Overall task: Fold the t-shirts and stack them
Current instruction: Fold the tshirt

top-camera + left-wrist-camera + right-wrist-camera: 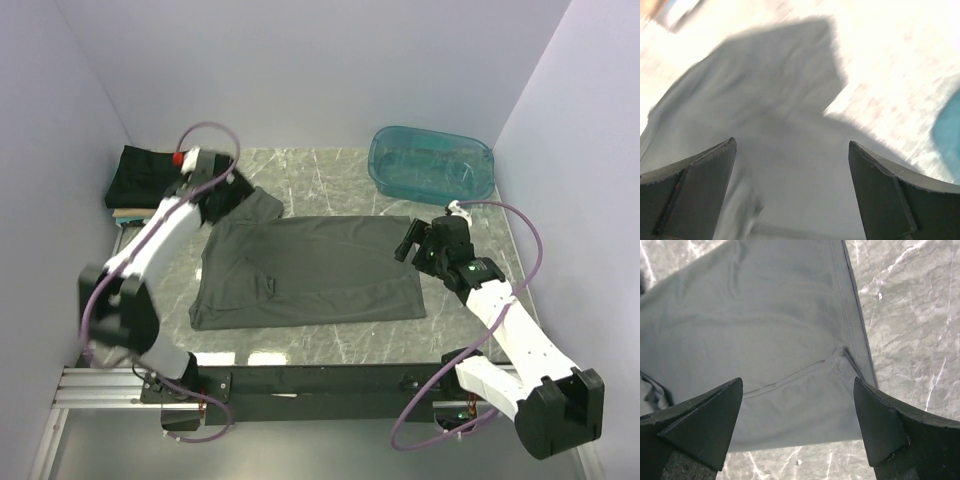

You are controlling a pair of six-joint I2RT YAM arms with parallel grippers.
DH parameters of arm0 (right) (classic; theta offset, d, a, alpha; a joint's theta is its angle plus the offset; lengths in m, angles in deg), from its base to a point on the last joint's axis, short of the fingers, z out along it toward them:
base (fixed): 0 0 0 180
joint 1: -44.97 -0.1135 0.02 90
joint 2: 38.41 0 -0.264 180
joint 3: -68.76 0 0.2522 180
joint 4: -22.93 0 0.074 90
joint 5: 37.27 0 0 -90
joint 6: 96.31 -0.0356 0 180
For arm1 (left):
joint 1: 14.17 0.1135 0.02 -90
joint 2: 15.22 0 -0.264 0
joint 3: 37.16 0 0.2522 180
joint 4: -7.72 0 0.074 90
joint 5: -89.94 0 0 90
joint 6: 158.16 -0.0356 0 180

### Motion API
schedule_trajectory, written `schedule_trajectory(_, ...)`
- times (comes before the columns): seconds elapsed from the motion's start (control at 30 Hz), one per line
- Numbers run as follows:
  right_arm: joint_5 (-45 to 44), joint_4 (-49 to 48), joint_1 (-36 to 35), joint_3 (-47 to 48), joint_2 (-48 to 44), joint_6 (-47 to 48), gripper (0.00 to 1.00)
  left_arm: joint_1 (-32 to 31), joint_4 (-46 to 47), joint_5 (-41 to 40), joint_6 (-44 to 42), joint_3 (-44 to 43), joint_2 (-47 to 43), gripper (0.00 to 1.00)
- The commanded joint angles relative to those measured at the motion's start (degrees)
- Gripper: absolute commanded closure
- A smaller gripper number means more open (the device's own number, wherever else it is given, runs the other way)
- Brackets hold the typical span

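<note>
A dark charcoal-grey t-shirt (310,270) lies spread flat on the marble table. My left gripper (228,196) hovers open over its far-left sleeve. The left wrist view is blurred, with that sleeve (775,95) ahead of the open gripper (791,142) and nothing between the fingers. My right gripper (412,244) stands open at the shirt's right edge. In the right wrist view the gripper (798,381) stands above the shirt's hemmed corner (840,357), holding nothing. A folded black t-shirt (145,175) rests at the back left on a tan layer (128,212).
A translucent teal tub (432,163) stands at the back right, and its edge (947,132) shows in the left wrist view. Lilac walls close in the table on the left, back and right. Bare marble (910,315) shows right of the shirt.
</note>
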Motion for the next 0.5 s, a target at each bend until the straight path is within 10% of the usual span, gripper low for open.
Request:
schedule_trajectory(0.0, -1.9, -2.5, 0.4, 1.8, 0.7, 2.1, 0.03, 0.3, 3.5, 0.4, -10.0, -11.7, 9.6, 0.01)
schedule_trajectory(0.47, -2.5, -4.0, 0.7, -0.6, 0.8, 4.7, 0.02, 0.5, -5.9, -0.9, -24.9, -57.3, 52.3, 0.01)
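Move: The t-shirt's far-left sleeve, lying flat, is about 12 cm ahead of the left hand, 2 cm to its right and some 15 cm below. The stack of folded shirts stands about 14 cm ahead and 22 cm to the left; the middle of the shirt body lies roughly 12 cm back and 15 cm right of this hand. From the right hand the sleeve is about 22 cm ahead, 33 cm left and 12 cm below. The left hand, empty and wide open, sweeps forward some 19 cm over the far-left sleeve, keeping its height at first and then sinking about 9 cm towards the sleeve's far tip, with a slight drift to the right. On the way the wrist turns some 15 degrees clockwise and rolls its left side up about as much, and the fingers stay spread and end still above the table with nothing between them. ##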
